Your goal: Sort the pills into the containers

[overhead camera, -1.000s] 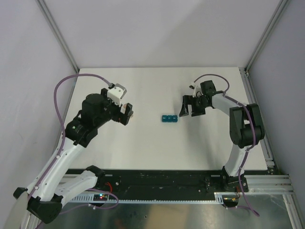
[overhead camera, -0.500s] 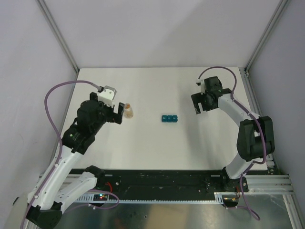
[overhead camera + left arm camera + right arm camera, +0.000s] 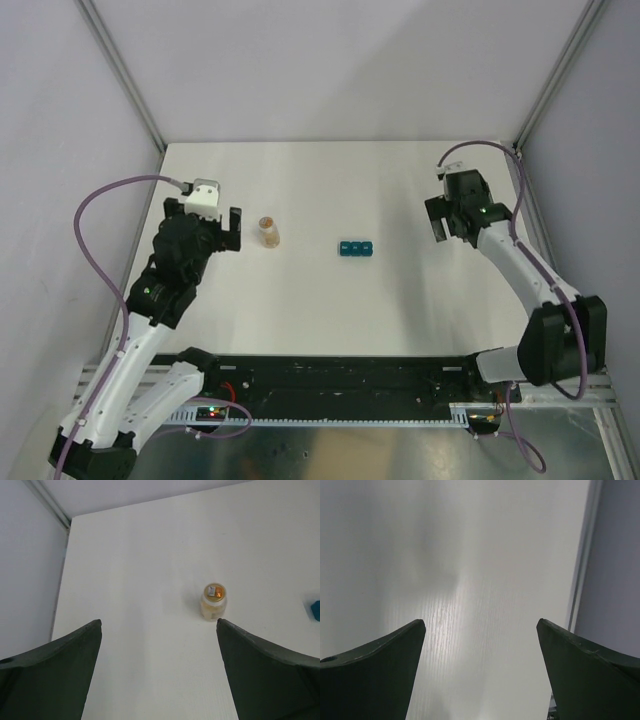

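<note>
The containers (image 3: 354,248), a small teal strip of three joined compartments, lie mid-table with lids shut; only a teal edge (image 3: 316,610) shows in the left wrist view. A small orange-tan bottle (image 3: 268,232) stands upright to their left, and orange and white pills (image 3: 215,591) show through its top. My left gripper (image 3: 205,213) hangs open left of the bottle, which sits beyond its right fingertip (image 3: 222,626). My left gripper (image 3: 159,621) has nothing between its fingers. My right gripper (image 3: 452,222) is open and empty, well right of the containers. In its own view, my right gripper (image 3: 481,621) shows bare table, the edge rail and grey wall.
Grey walls and metal frame posts (image 3: 125,80) close in the white table (image 3: 330,180) at left, back and right. The table's right edge rail (image 3: 581,570) runs close beside my right gripper. The black base rail (image 3: 340,385) lies along the near edge.
Both arms have pulled outward. The left gripper moved left off the bottle, which now stands uncovered. The right gripper swung right, away from the containers. Both stayed open.
</note>
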`<action>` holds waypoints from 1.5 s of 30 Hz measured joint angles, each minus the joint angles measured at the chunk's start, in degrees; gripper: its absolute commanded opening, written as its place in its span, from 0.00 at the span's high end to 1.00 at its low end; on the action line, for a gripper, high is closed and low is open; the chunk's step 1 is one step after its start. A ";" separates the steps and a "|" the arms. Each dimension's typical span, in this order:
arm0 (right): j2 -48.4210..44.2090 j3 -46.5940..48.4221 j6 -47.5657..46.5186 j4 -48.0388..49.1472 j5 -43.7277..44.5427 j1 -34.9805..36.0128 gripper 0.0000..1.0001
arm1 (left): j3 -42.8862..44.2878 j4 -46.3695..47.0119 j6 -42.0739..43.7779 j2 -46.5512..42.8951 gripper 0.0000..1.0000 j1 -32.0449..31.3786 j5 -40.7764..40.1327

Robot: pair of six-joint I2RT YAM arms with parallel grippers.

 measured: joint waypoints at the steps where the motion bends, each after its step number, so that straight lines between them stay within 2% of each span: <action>1: -1.68 -0.66 0.00 0.09 0.44 0.00 0.01 | -0.20 0.33 0.09 -0.15 0.00 0.20 -0.55; 11: -18.21 -9.81 -0.04 2.62 1.55 -1.40 0.01 | -3.89 1.68 1.09 -3.21 0.00 1.42 -5.84; 21: -30.86 -16.61 -0.68 6.25 -1.51 -6.08 0.01 | -13.66 6.75 -0.04 -11.02 0.00 1.73 -10.49; 29: -34.36 -18.27 -0.90 8.94 -4.11 -8.09 0.01 | -20.46 13.73 -0.26 -14.91 0.00 2.16 -12.35; 37: -37.27 -19.26 -0.85 9.27 -8.07 -10.67 0.01 | -22.36 18.12 -0.26 -17.88 0.00 2.71 -13.18; 45: -39.17 -19.32 -0.87 5.27 -15.19 -11.78 0.01 | -23.43 19.15 -0.72 -18.29 0.00 2.86 -13.51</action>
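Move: The teal pill box lies on the table about 25 cm to the right hand's left, roughly level with it fore and aft and some 14 cm below. From the left hand, the same box is around 30 cm to the right, 9 cm ahead and 26 cm down. The clear jar stands nearer the left hand, about 12 cm ahead, 8 cm to its right and 23 cm below. The pill box and jar are left alone as both empty, open hands draw off to their own sides. The right hand pulls back about 8 cm while rising 7 and easing right, its fingers tipping up some 25 degrees; the left hand drifts left 6 cm, sinking and backing a little, its fingers swinging left and tipping up. ##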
